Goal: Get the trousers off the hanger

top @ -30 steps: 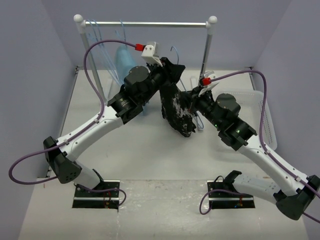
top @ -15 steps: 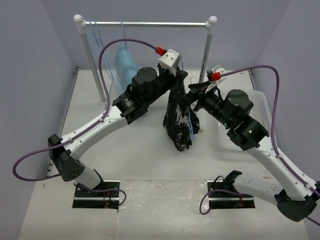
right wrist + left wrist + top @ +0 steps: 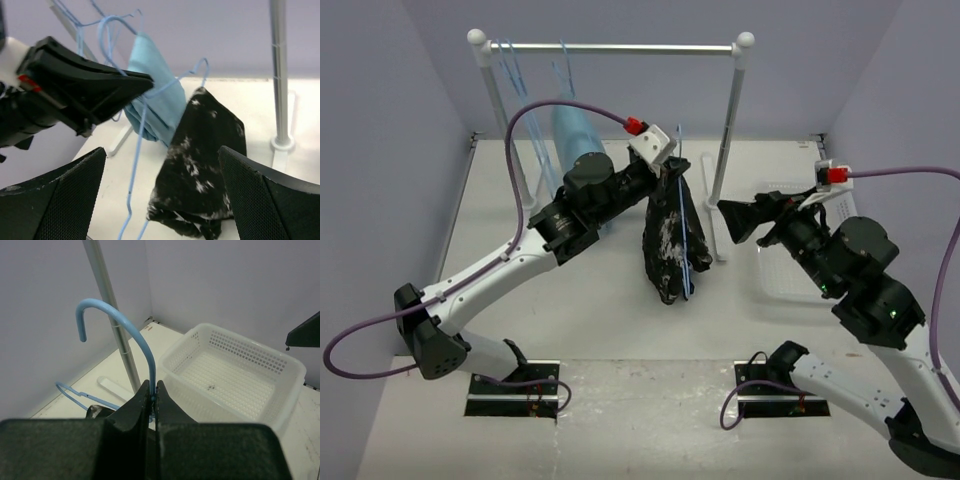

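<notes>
The black, white-speckled trousers (image 3: 667, 245) hang as a long bundle from the light-blue wire hanger (image 3: 686, 225), their lower end near the tabletop. My left gripper (image 3: 672, 166) is shut on the hanger's neck just above them. In the left wrist view the hanger's hook (image 3: 120, 322) rises from between the closed fingertips of that gripper (image 3: 152, 388). My right gripper (image 3: 732, 220) stands open to the right of the trousers, apart from them. Its wrist view looks between the spread fingertips of the right gripper (image 3: 161, 150) at the trousers (image 3: 205, 160) and the hanger wire (image 3: 134, 170).
A clothes rack (image 3: 620, 47) spans the back, its right pole (image 3: 725, 130) close behind the hanger. On its left end hang a plain light-blue garment (image 3: 570, 135) and spare hangers (image 3: 510, 70). A white perforated basket (image 3: 235, 375) sits at the right, under my right arm.
My right gripper has opened, let go of the trousers and drawn back to the right. The left gripper closed on the hanger's neck, and the trousers now hang straight below it.
</notes>
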Robot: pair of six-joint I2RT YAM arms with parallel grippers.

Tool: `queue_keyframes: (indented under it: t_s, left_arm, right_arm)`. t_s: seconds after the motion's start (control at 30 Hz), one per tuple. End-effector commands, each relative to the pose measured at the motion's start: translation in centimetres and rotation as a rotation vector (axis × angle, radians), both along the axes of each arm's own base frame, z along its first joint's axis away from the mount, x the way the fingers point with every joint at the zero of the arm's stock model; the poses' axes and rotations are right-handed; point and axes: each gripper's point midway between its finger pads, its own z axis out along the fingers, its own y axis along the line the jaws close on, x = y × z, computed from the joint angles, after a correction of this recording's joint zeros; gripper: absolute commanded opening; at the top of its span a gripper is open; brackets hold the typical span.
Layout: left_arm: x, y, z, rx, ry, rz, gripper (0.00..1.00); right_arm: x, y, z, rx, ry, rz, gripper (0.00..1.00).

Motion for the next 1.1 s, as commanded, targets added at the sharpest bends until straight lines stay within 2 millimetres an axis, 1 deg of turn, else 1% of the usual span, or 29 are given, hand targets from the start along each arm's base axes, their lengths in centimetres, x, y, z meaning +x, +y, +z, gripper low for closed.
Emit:
queue_keyframes:
  t_s: [0.0,0.07,0.1,0.13,0.17,0.2,0.23,0.3,0.33,0.37,0.4,0.43,0.47,0.53,0.57,0.63,0.67,0.7,0.77,0.8,0.83,0.87,0.97,1.07]
  left_arm:
    - [-2.1,2.0,7.8,-0.173,-0.204,-0.019,0.00]
    - [-2.5,2.1,7.7,-0.179,-0.209,-0.036,0.00]
    - [-2.6,2.1,7.8,-0.184,-0.208,-0.040,0.00]
    - [-2.9,2.2,8.0,-0.192,-0.209,-0.046,0.00]
    - [-3.0,2.3,8.1,-0.195,-0.210,-0.049,0.00]
    - [-3.1,2.4,8.2,-0.204,-0.211,-0.050,0.00]
    - [-3.3,2.6,8.3,-0.206,-0.214,-0.052,0.00]
    - [-3.6,2.7,8.4,-0.211,-0.220,-0.057,0.00]
    - [-3.6,2.7,8.2,-0.207,-0.217,-0.060,0.00]
    - [-3.6,2.7,8.1,-0.205,-0.215,-0.058,0.00]
    - [-3.6,2.9,8.0,-0.205,-0.213,-0.052,0.00]
    - [-3.6,3.0,8.1,-0.206,-0.214,-0.052,0.00]
    - [-3.5,3.1,7.8,-0.205,-0.210,-0.044,0.00]
    - [-3.8,3.4,8.0,-0.214,-0.218,-0.042,0.00]
    - [-3.7,3.4,7.7,-0.211,-0.215,-0.041,0.00]
    - [-3.8,3.6,7.8,-0.215,-0.217,-0.036,0.00]
    - [-3.7,3.8,7.8,-0.217,-0.215,-0.025,0.00]
    - [-3.7,3.9,7.8,-0.217,-0.214,-0.021,0.00]
    - [-3.7,3.9,7.8,-0.217,-0.214,-0.020,0.00]
    - [-3.7,4.0,7.7,-0.216,-0.213,-0.020,0.00]
    - [-3.8,4.0,7.7,-0.216,-0.213,-0.021,0.00]
    - [-3.9,4.1,7.8,-0.219,-0.216,-0.021,0.00]
    - [-4.0,4.3,8.0,-0.225,-0.221,-0.021,0.00]
    - [-4.2,4.4,8.2,-0.228,-0.225,-0.023,0.00]
  right_arm:
    - [1.4,-1.6,-3.4,-0.011,0.143,-0.151,0.96]
    - [1.5,-0.3,-4.2,-0.038,0.174,-0.097,0.95]
    - [1.3,0.8,-4.2,-0.041,0.188,-0.046,0.95]
    - [2.1,1.9,-5.2,-0.063,0.222,-0.027,0.95]
    - [2.2,2.7,-5.4,-0.071,0.236,0.003,0.94]
    - [2.0,4.0,-5.9,-0.079,0.258,0.061,0.93]
    - [2.7,5.1,-7.2,-0.106,0.297,0.082,0.91]
    - [2.8,6.9,-8.2,-0.110,0.331,0.149,0.90]
    - [3.5,7.7,-9.4,-0.129,0.362,0.155,0.89]
    - [3.5,8.3,-9.9,-0.128,0.383,0.178,0.86]
    - [3.8,8.9,-10.9,-0.142,0.411,0.187,0.84]
    - [4.2,9.0,-11.3,-0.146,0.420,0.178,0.84]
    - [4.5,9.1,-12.1,-0.153,0.438,0.165,0.84]
    - [5.1,9.0,-13.1,-0.158,0.462,0.132,0.79]
    - [5.3,9.1,-14.1,-0.168,0.485,0.120,0.78]
    - [5.5,9.0,-14.8,-0.170,0.502,0.105,0.71]
    - [5.6,9.2,-15.1,-0.162,0.504,0.105,0.67]
    - [5.6,9.1,-15.3,-0.160,0.506,0.101,0.56]
    - [5.9,8.8,-15.3,-0.161,0.503,0.078,0.45]
    - [5.9,8.8,-15.4,-0.168,0.504,0.070,0.37]
    - [6.1,8.6,-15.1,-0.172,0.495,0.062,0.37]
    - [6.2,8.1,-15.4,-0.189,0.502,0.034,0.37]
    - [6.7,7.4,-16.1,-0.228,0.523,-0.010,0.39]
    - [7.1,7.1,-16.8,-0.261,0.535,-0.036,0.34]
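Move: Hanging from the blue hanger that the left hand pinches by its neck, the black trousers are about 10 cm to the right hand's left, 4 cm ahead of it and some 18 cm lower; that neck is about 9 cm ahead and 10 cm left of the right hand, 2 cm lower. The rack's right post stands roughly 20 cm straight ahead. From the left hand the black trousers lie about 5 cm back, level sideways, 18 cm below. Swinging down and to the left from beside the hanger, the empty right hand sinks about 15 cm, going some 10 cm left and 5 cm forward, to bring its fingers to the black trousers. It tips nose-down about 30 degrees while the wide-open fingers close by roughly a quarter, one finger coming up against the cloth. The left hand keeps its pinch on the hanger's neck, easing about 2 cm back and slightly left. ##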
